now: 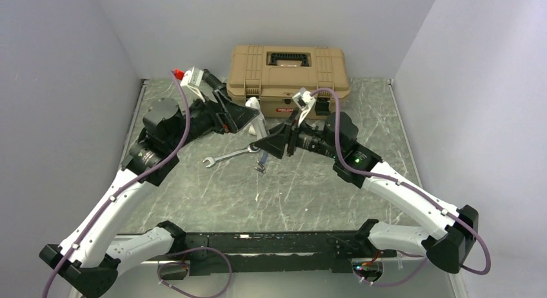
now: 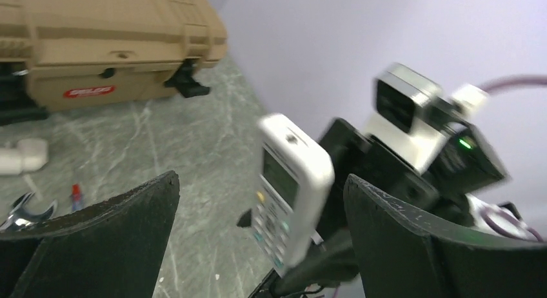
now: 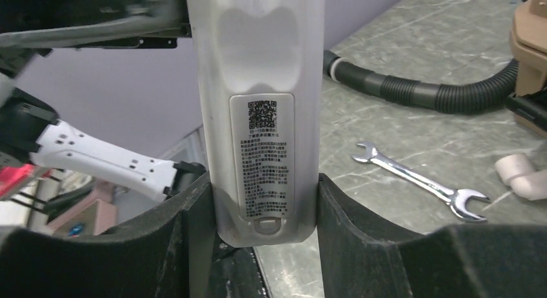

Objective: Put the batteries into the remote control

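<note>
The remote control is a slim white handset, held upright above the table. My right gripper is shut on its lower end. Its back faces that camera, showing a QR label and a closed battery cover. In the left wrist view the remote control shows its display and buttons. It stands between the wide-apart fingers of my left gripper, which is open and not touching it. From above, the left gripper and right gripper meet at mid-table. The batteries are out of view.
A tan toolbox stands at the back against the wall. A steel wrench and a small red-and-blue item lie on the marble table. Near the wrench are a white pipe piece and a black corrugated hose.
</note>
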`<state>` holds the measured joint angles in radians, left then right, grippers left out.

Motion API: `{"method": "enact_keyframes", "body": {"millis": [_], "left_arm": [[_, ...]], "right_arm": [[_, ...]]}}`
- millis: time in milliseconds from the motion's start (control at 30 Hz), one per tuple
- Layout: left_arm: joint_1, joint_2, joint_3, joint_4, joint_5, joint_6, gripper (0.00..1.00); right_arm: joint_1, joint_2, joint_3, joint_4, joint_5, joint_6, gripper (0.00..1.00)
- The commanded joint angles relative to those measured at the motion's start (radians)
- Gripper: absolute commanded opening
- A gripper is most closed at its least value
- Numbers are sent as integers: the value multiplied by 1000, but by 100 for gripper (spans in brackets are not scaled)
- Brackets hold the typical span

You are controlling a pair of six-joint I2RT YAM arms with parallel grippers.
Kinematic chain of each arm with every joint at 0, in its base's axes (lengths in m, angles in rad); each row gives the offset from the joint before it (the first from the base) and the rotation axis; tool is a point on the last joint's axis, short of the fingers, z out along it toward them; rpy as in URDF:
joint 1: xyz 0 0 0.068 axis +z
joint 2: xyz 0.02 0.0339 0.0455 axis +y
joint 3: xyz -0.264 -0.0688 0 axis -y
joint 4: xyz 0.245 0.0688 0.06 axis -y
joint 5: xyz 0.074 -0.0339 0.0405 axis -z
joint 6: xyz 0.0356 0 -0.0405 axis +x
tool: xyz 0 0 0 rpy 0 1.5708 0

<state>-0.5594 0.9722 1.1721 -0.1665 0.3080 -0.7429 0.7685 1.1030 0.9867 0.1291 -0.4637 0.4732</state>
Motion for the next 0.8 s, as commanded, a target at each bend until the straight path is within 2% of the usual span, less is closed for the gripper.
{"method": "enact_keyframes", "body": {"millis": [0, 100, 233, 500, 767], "left_arm": [[1, 43, 82, -209, -172, -2, 99], [-1, 68, 103, -264, -209, -27, 99], [-1, 76, 105, -293, -232, -51, 99], [-1, 60, 84, -269, -209, -57, 74], [-2, 89, 67, -217, -133, -73, 51]], "right_arm": [[123, 30, 124, -180, 314, -167, 0], [199, 66, 163, -219, 432, -213, 0], [238, 88, 176, -221, 497, -229, 0], [254, 90, 179, -231, 617, -245, 0], [255, 121, 215, -224, 613, -257, 0]]}}
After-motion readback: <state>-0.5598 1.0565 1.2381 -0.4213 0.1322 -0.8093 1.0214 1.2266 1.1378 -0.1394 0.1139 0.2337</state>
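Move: The remote control, upright in the right fingers by its lower end, has its middle about 4 cm right, 1 cm ahead and 2 cm below the open left gripper. From the right hand, that gripper lies some 4 cm left, 7 cm up and level fore and aft. Roughly 41 cm below the left hand on the table are the batteries, 15 cm ahead and 2 cm right, the screwdriver, 23 cm ahead and 4 cm right, and the wrench, 22 cm ahead and 8 cm left. Down and slightly forward, the left hand sinks about 6 cm, fingers tipping down and turning counter-clockwise, to bring the remote's upper part between them; it then nearly stops and closes them about halfway. The right hand, still pinching the lower end, goes left, then down and forward, dropping about 4 cm as its fingers dip and turn clockwise by nearly 20 degrees each. ##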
